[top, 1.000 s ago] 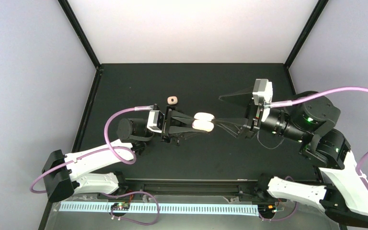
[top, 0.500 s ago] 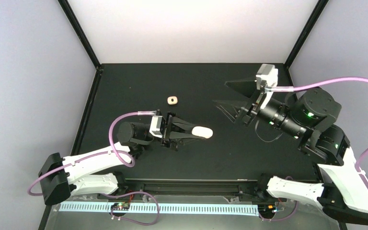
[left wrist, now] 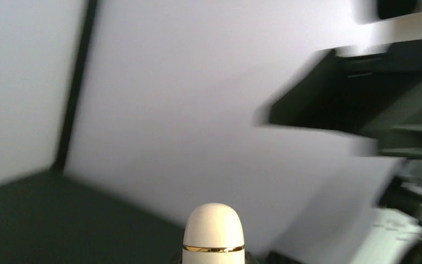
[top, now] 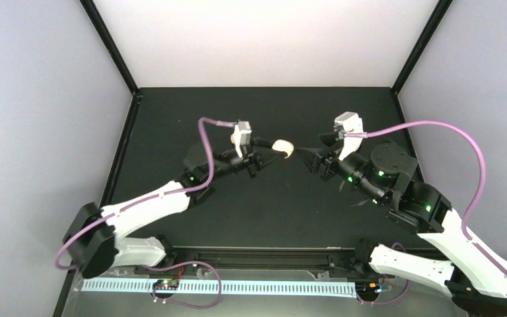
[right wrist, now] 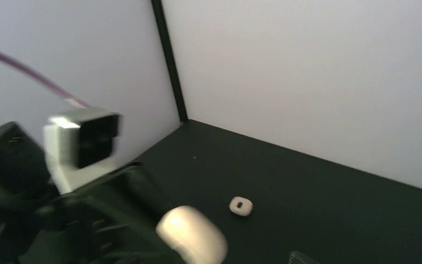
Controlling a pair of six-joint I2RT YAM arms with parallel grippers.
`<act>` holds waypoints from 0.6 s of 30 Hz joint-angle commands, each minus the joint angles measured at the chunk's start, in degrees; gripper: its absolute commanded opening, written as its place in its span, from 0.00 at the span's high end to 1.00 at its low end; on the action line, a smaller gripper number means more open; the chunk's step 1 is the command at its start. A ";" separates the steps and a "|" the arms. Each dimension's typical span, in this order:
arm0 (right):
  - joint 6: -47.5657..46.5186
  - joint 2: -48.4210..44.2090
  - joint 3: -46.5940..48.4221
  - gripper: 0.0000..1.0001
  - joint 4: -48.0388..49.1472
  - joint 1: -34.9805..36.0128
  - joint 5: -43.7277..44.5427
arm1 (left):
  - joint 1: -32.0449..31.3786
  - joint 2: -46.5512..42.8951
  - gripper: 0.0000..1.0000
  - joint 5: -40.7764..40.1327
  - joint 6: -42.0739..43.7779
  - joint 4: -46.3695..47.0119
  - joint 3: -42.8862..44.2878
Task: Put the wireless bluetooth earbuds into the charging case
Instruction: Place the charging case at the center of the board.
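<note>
The cream charging case (top: 282, 147) is closed, with a thin gold band at its seam (left wrist: 213, 249). My left gripper (top: 272, 148) is shut on its lower end and holds it lifted above the black mat. My right gripper (top: 307, 158) is open and empty, just right of the case and pointing at it without touching. In the right wrist view the case (right wrist: 192, 234) fills the lower middle. Beyond it a tiny cream rounded piece with a dark slot (right wrist: 240, 205), seemingly one of the earbuds, lies on the mat. The left wrist camera hides that piece in the top view.
The black mat (top: 264, 211) is bounded by pale walls with black corner posts (top: 109, 46) at left and right. The left wrist camera block (right wrist: 82, 137) and a purple cable (top: 204, 132) hang close to the case. The right arm's fingers (left wrist: 329, 104) show blurred.
A second ago the case hung open between both grippers. The right gripper drew away, the case closed in the left gripper, and the left arm lifted it up and away; the right gripper came back near.
</note>
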 commanded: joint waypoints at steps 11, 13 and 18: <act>7.40 -3.71 -13.45 0.30 1.86 -0.05 5.38 | 14.96 39.24 0.98 -0.42 -16.71 -16.47 15.32; 7.37 -4.29 -14.09 0.30 1.64 -0.05 5.75 | 15.84 43.14 0.99 -0.85 -16.95 -17.62 18.63; 6.83 -5.28 -14.54 0.30 1.17 -0.01 6.66 | 16.84 49.43 0.98 -2.34 -17.04 -20.77 23.58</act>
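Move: The left hand already holds the charging case high in the air, its fingers pointing right and a little up; the free spot on the board where the case is to go lies about 24 cm ahead, 1 cm to its right and roughly 35 cm below. The other case lies on the board about 28 cm ahead of this hand, 11 cm to its left and 35 cm down. From the empty right hand the spot is some 25 cm ahead, 2 cm to its left and 40 cm below. Keeping its pinch on the charging case, the left hand swoops down about 29 cm and forward some 22 cm towards the free board to the right of the other case, quick at first and slowing near the end, while the wrist tips over by about 55 degrees so that the fingers come to point right, forward and somewhat down. The empty right hand, its fingers staying open, sinks about 9 cm, mostly early on, then stands clear as the left hand carries the case away from it. ##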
